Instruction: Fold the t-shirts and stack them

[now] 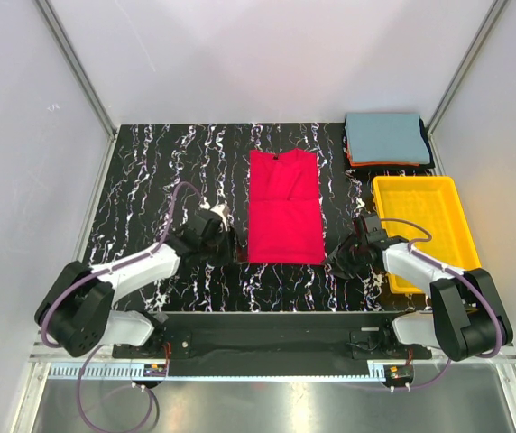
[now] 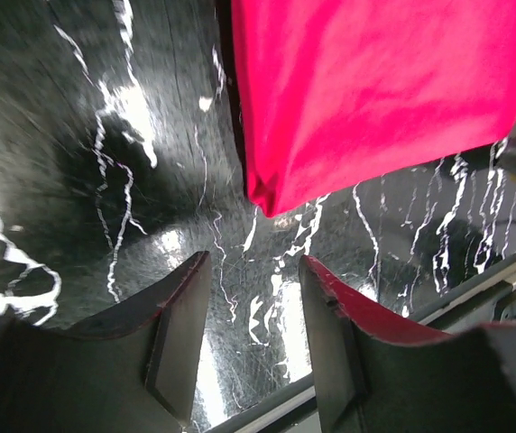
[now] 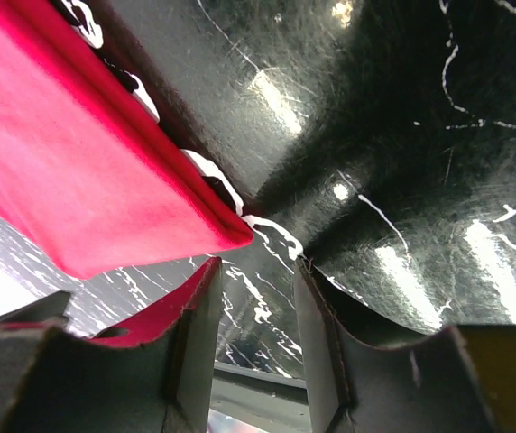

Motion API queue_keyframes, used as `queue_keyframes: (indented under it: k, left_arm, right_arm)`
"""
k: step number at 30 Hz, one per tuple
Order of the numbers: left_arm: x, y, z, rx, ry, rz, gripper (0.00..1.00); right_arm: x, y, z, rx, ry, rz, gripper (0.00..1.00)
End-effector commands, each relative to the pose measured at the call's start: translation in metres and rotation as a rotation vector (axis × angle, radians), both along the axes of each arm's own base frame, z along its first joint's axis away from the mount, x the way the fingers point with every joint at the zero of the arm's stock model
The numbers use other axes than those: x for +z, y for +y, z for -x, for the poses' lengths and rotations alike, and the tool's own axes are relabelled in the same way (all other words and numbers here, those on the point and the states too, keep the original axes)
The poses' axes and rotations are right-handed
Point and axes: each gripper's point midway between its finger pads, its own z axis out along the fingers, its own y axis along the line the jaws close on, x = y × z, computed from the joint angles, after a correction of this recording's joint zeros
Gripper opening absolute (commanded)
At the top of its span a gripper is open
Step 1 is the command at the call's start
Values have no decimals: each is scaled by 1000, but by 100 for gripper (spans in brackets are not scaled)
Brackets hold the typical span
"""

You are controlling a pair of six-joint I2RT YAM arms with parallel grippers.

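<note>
A bright red t-shirt (image 1: 283,207), folded into a long strip, lies flat in the middle of the black marbled table (image 1: 150,180). My left gripper (image 1: 227,238) sits low at its near left corner, open. In the left wrist view the red t-shirt's corner (image 2: 375,90) lies just beyond the left gripper (image 2: 253,262), and nothing is between the fingers. My right gripper (image 1: 337,260) is at the near right corner, open. There the red t-shirt's corner (image 3: 78,171) lies just ahead of the empty right gripper (image 3: 258,263). At the back right, a folded grey-blue t-shirt (image 1: 386,137) tops thin orange (image 1: 366,164) and dark (image 1: 428,149) ones.
A yellow plastic tray (image 1: 418,182) stands on the right, just beyond my right arm and in front of the stack. Metal frame posts and pale walls close the table in at the left, right and back.
</note>
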Motion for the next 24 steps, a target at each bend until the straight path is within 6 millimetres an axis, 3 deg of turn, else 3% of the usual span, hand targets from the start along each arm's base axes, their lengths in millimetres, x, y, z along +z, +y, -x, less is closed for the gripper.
queue_keyframes:
  k: [1,13,19,24]
  left_arm:
    - [3,-20,-6,-22,-18,77,49]
    - [-35,-25,-1,-22,55,20,51]
    - [-45,-25,1,-22,72,16,50]
    - [-52,-21,1,-14,79,-19,43]
  right_arm:
    - [-2,-3,-6,-37,-26,17,44]
    - [-17,5,-3,-39,-1,13,43]
    - [-23,-2,0,-58,-4,45,31]
    - [-24,-3,-2,-51,-18,57,16]
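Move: The folded red t-shirt's near-left corner lies about 4 cm to the right of my left hand, 1 cm farther out and some 4 cm below it. Its near-right corner is almost at my right fingertips, roughly 1 cm ahead, 1 cm to the left and 1 cm down. From my right hand, the yellow bin's middle is some 24 cm to the right and 7 cm farther out; the shirt's collar end is about 28 cm ahead and 11 cm to the left. I bring my half-open left hand down and rightward onto the shirt's near-left corner, about 3 cm each way, sinking first and then sliding across, until the corner sits between the fingertips, which only just begin to close. Meanwhile my right hand creeps 1 cm forward and left onto the near-right corner and then closes most of its gap, pinching the folded edge. ##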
